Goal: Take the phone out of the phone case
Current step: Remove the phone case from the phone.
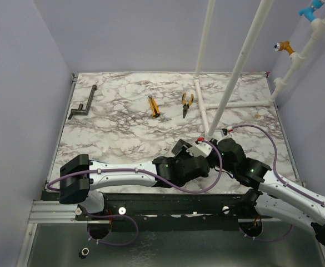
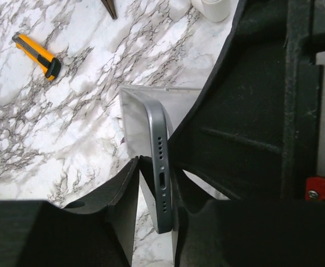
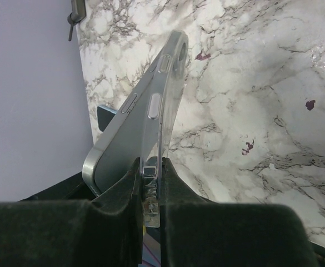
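The phone (image 2: 161,167) is a dark grey slab held on edge above the table, its port end towards my left wrist camera. My left gripper (image 2: 155,166) is shut on that end, one finger on each face. The clear phone case (image 3: 163,105) hangs on the phone's far end. At the near end the phone (image 3: 118,150) has swung out of the case. My right gripper (image 3: 151,169) is shut on the case's clear rim. In the top view both grippers, left (image 1: 191,151) and right (image 1: 208,146), meet near the table's front edge, and the phone is mostly hidden.
A yellow utility knife (image 1: 153,105) and yellow-handled pliers (image 1: 187,104) lie mid-table. A dark metal crank (image 1: 83,105) lies at the back left. White pipes (image 1: 205,114) rise from the table at the right, close behind the grippers. The marble tabletop (image 1: 123,128) ends just under the arms.
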{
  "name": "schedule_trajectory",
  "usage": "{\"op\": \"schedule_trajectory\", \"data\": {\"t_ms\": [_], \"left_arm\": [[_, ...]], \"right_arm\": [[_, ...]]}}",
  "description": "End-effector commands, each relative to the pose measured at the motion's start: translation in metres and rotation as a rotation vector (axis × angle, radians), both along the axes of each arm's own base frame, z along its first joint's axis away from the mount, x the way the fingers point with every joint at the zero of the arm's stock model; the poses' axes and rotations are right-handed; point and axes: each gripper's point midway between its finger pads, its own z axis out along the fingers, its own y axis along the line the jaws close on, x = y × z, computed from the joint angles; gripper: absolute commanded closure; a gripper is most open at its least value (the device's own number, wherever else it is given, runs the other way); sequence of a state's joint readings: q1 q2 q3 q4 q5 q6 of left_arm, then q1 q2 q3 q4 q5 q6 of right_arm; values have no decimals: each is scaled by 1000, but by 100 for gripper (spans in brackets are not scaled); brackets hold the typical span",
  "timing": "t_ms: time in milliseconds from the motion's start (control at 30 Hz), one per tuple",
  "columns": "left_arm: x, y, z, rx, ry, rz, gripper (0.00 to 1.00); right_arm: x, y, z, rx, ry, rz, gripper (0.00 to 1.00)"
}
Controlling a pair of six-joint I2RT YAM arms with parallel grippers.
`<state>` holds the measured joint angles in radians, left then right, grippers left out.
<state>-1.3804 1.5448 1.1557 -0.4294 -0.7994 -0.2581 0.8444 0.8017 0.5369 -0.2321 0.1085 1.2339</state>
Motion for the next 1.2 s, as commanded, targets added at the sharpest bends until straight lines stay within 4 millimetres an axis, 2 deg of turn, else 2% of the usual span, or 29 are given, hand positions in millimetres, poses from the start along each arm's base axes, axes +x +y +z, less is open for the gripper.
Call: {"op": "schedule_trajectory", "data": {"t_ms": [0, 100, 167, 300, 567, 800, 967, 1167], "left_arm": [[12, 4, 8, 33, -47, 34, 77], [12, 3, 13, 17, -48, 29, 87], [12, 1, 18, 4, -47, 19, 100], [12, 0, 25, -12, -53, 18, 100], [12, 1, 34, -36, -57, 19, 100], [4, -2, 45, -104, -25, -24, 100], [-1, 1, 61, -176, -13, -39, 100], [-2, 16, 85, -245, -38, -24, 100]], "right_arm": [[-2, 5, 27, 74, -41, 12, 100], [-1, 1, 25, 61, -41, -1, 100], [-1, -3, 22, 42, -46, -10, 100], [0, -11, 11, 3, -33, -39, 100], [0, -14, 6, -12, -32, -47, 100], [1, -33, -13, -138, -10, -94, 100], [-1, -50, -29, -205, 20, -142, 100], [-5, -67, -41, -228, 49, -203, 100]]}}
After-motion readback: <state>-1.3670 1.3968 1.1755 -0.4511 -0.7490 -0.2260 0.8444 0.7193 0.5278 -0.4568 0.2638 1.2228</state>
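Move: The phone's bottom end stands swung out of the clear case, between the left hand's open fingers. Its middle is about 5 cm ahead, 2 cm right and 3 cm below that hand, and the case's middle is some 4 cm ahead, 4 cm right and 3 cm below. The right hand holds the case's lower end, with the phone's middle about 4 cm ahead, 5 cm left and 3 cm below. From the left hand, the white pipe foot is roughly 12 cm ahead, 8 cm right and 16 cm below. The left hand edges about 1 cm forward as its fingers close and pinch the freed lower end of the phone by its two flat faces, then it climbs, slowly at first and faster at the end, about 5 cm in all, carrying the phone up and away from the case. Against this the right hand keeps its pinch on the clear case and draws it some 5 cm to the right and 3 cm down, rolling its left side down by about 10 degrees. ##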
